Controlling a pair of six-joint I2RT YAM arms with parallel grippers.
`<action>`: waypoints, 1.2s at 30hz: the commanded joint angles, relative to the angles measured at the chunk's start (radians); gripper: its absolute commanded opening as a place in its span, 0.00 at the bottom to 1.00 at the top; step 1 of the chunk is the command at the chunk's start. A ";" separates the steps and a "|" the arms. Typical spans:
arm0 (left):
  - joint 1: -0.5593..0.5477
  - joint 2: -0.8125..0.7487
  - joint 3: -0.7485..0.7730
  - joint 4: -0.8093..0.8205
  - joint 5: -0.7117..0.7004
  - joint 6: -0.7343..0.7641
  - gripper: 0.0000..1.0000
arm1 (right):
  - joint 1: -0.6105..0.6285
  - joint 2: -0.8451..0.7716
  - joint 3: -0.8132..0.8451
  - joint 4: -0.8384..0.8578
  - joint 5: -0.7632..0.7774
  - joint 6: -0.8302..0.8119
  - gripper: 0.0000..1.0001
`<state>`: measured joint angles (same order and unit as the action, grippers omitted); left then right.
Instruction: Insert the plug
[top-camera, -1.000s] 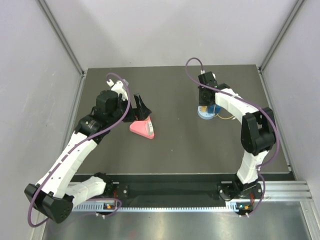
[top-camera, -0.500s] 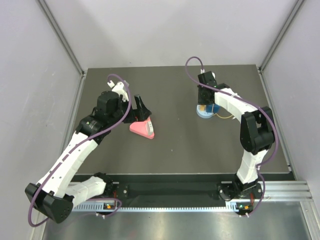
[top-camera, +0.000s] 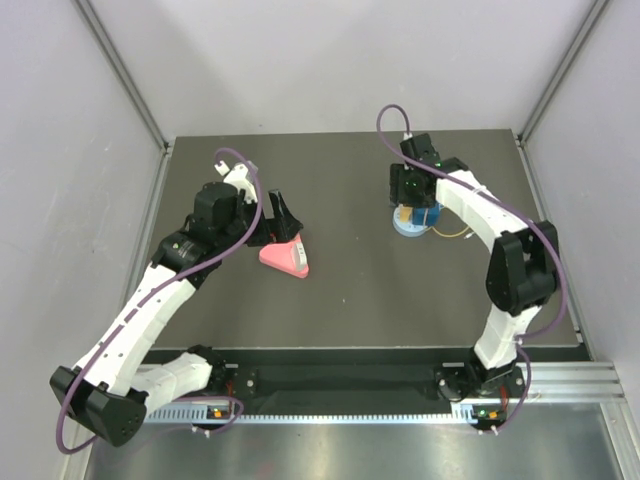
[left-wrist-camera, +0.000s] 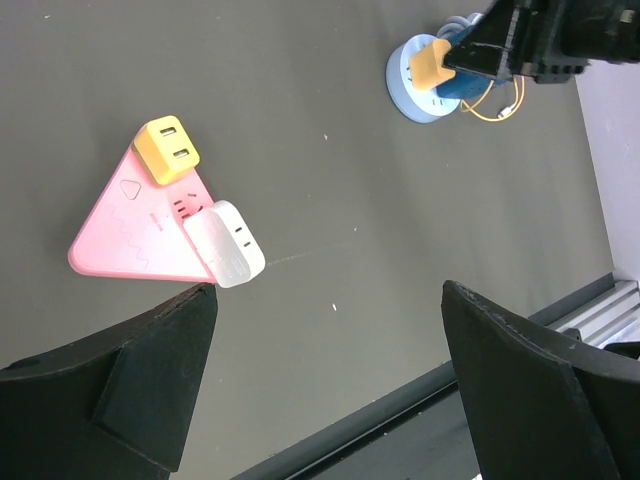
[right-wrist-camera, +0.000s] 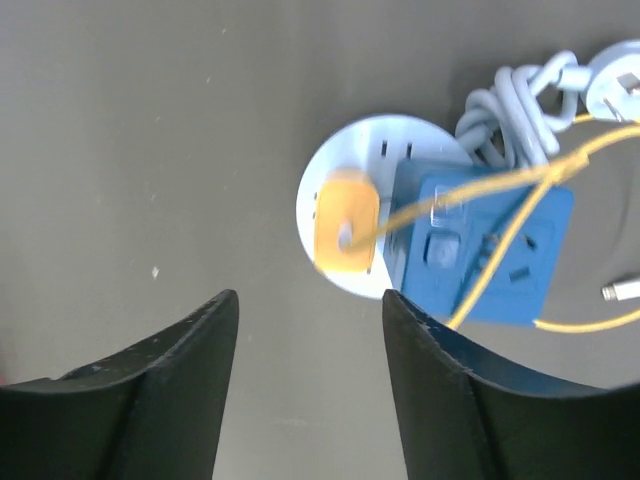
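The plug (right-wrist-camera: 345, 235), a small yellow square block with a thin yellow wire (right-wrist-camera: 500, 180) leaving its top, sits on the round pale-blue socket disc (right-wrist-camera: 400, 135). The plug (left-wrist-camera: 432, 65) shows there in the left wrist view too, and from above as plug (top-camera: 405, 214). My right gripper (right-wrist-camera: 310, 300) hangs just above it, open, fingers apart and nothing between them. It appears overhead as right gripper (top-camera: 412, 200). My left gripper (left-wrist-camera: 328, 290) is wide open and empty, beside the pink triangle on the left; overhead it is left gripper (top-camera: 283, 215).
A blue cube socket (right-wrist-camera: 480, 240) stands against the disc, with a knotted white cable (right-wrist-camera: 520, 100) behind it. On the left lies a pink triangular socket board (left-wrist-camera: 130, 235) carrying a loose yellow block (left-wrist-camera: 167, 150) and a white plug (left-wrist-camera: 225, 243).
My right gripper has opened and let go of the plug, which stays on the round disc. Its wrist has shifted slightly right. The left arm has not moved.
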<state>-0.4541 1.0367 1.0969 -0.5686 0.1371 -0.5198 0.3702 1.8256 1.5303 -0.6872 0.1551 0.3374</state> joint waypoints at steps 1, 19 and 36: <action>0.000 -0.013 0.046 0.036 -0.007 0.023 0.98 | -0.004 -0.149 -0.036 -0.043 -0.048 0.026 0.63; 0.000 -0.069 0.092 0.186 0.113 0.098 0.98 | 0.006 -1.008 -0.516 0.080 -0.269 0.058 1.00; 0.000 -0.198 -0.026 0.312 0.231 0.086 0.99 | 0.004 -1.247 -0.653 0.261 -0.232 0.117 1.00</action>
<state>-0.4541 0.8604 1.0798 -0.3580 0.3225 -0.4385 0.3710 0.5671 0.8581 -0.4915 -0.0803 0.4408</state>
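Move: The yellow plug, already let go and standing in the round white strip, lies about 1 cm ahead of the right hand, level with it sideways and some 4 cm below. From that hand the blue cube adapter is roughly 5 cm right and 1 cm ahead, and the grey coiled cable about 7 cm right and 4 cm ahead, lower down. From the left hand the plug lies some 15 cm ahead, 21 cm right and 17 cm below. The yellow plug is left behind in the round strip as the right hand backs quickly off it, about 20 cm towards its base while climbing some 17 cm, the already parted fingers opening fully and swinging up from pointing down to forward and left. The left hand, empty and wide open, rises about 9 cm from over the pink strip, then eases slightly back, tipping its fingers up. ##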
